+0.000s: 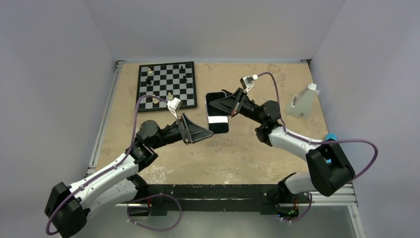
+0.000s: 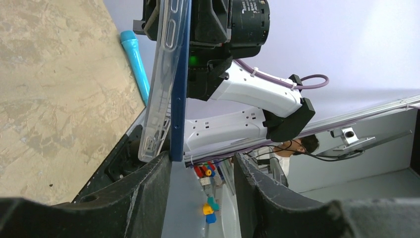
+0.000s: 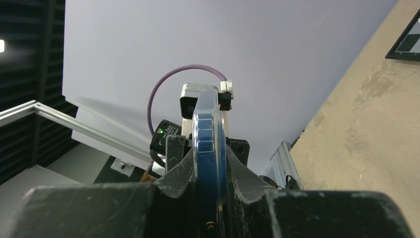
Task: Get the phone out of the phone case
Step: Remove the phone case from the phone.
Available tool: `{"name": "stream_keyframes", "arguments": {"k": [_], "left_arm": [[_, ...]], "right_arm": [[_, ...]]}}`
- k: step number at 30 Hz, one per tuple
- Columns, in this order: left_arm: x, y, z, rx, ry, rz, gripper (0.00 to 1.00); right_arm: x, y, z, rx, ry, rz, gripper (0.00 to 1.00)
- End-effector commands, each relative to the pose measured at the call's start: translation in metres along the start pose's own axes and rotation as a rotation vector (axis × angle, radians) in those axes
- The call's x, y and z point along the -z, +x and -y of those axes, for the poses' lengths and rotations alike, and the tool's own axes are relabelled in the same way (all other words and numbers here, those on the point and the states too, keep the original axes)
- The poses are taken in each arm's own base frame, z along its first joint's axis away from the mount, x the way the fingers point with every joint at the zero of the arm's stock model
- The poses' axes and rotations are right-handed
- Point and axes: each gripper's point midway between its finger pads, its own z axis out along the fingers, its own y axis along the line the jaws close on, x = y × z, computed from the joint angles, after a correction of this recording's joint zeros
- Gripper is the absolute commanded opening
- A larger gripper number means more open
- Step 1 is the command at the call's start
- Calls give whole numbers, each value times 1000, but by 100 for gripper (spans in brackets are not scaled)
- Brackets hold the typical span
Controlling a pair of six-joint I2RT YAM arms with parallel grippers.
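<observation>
The phone (image 1: 218,125) hangs above the table with its black screen up, still in the phone case. My right gripper (image 1: 218,104) is shut on its far end. The right wrist view shows the dark blue phone edge (image 3: 209,148) clamped between both fingers (image 3: 181,166). In the left wrist view the transparent phone case (image 2: 161,84) has sprung away from the blue phone edge (image 2: 179,99) at the near end. My left gripper (image 2: 202,159) is open, its left finger (image 2: 143,198) touching that near end. Nothing lies between its jaws. In the top view, the left gripper (image 1: 211,133) sits at the phone's near end.
A chessboard (image 1: 166,87) with a few pieces lies at the back left. A pale translucent stand (image 1: 302,103) is at the back right. A light-blue cylinder (image 1: 330,136) sticks out by the right arm. Metal rails edge the table (image 1: 233,153).
</observation>
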Motion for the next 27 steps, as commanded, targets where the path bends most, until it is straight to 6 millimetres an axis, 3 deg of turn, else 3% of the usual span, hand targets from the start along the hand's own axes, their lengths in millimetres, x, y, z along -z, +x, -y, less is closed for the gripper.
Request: {"name": "stream_keyframes", "arguments": {"k": [1,4,12,17,21,24,27], "left_arm": [[-8,-22,12,-47,21,90,53],[-12,-29,17,-87,12,102,51],[-18,-56,11,-188,-70,206,35],[-29,-64,10,-209,-66,212,14],[-25,-69,14,-238,-65,239,0],[-18,-72,18,-248,-73,260,0],[-10,-74,17,-190,-106,280,0]], "right_arm": [[-5,12,-42,34,-125,-18,0],[-6,20,-35,23,-113,-34,0],[-2,32,-27,48,-88,-66,0],[0,36,-25,94,-56,-83,0],[1,41,-23,152,-23,-130,0],[2,46,-18,213,16,-187,28],[6,49,-15,267,31,-236,65]]}}
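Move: The phone, screen up and still held in the right hand, has its middle about 7 cm ahead of the open left hand, 3 cm to its right and 2 cm above. Its clear case hangs just beneath it. The chessboard lies roughly 20 cm ahead and 20 cm left of the left hand, the pink-edged phone 14 cm ahead and 10 cm right, both some 25 cm below. From the right hand, phone and case have their middles about 3 cm back, level sideways, a centimetre or two lower. Forward about 3 cm onto the phone's near end goes the left hand, turning some 10 degrees while its fingers close from half open; it pinches the blue phone body there, the lower finger wedged between phone and clear case. The right hand keeps its grip nearly in place, then opens to about half and eases back a centimetre. ##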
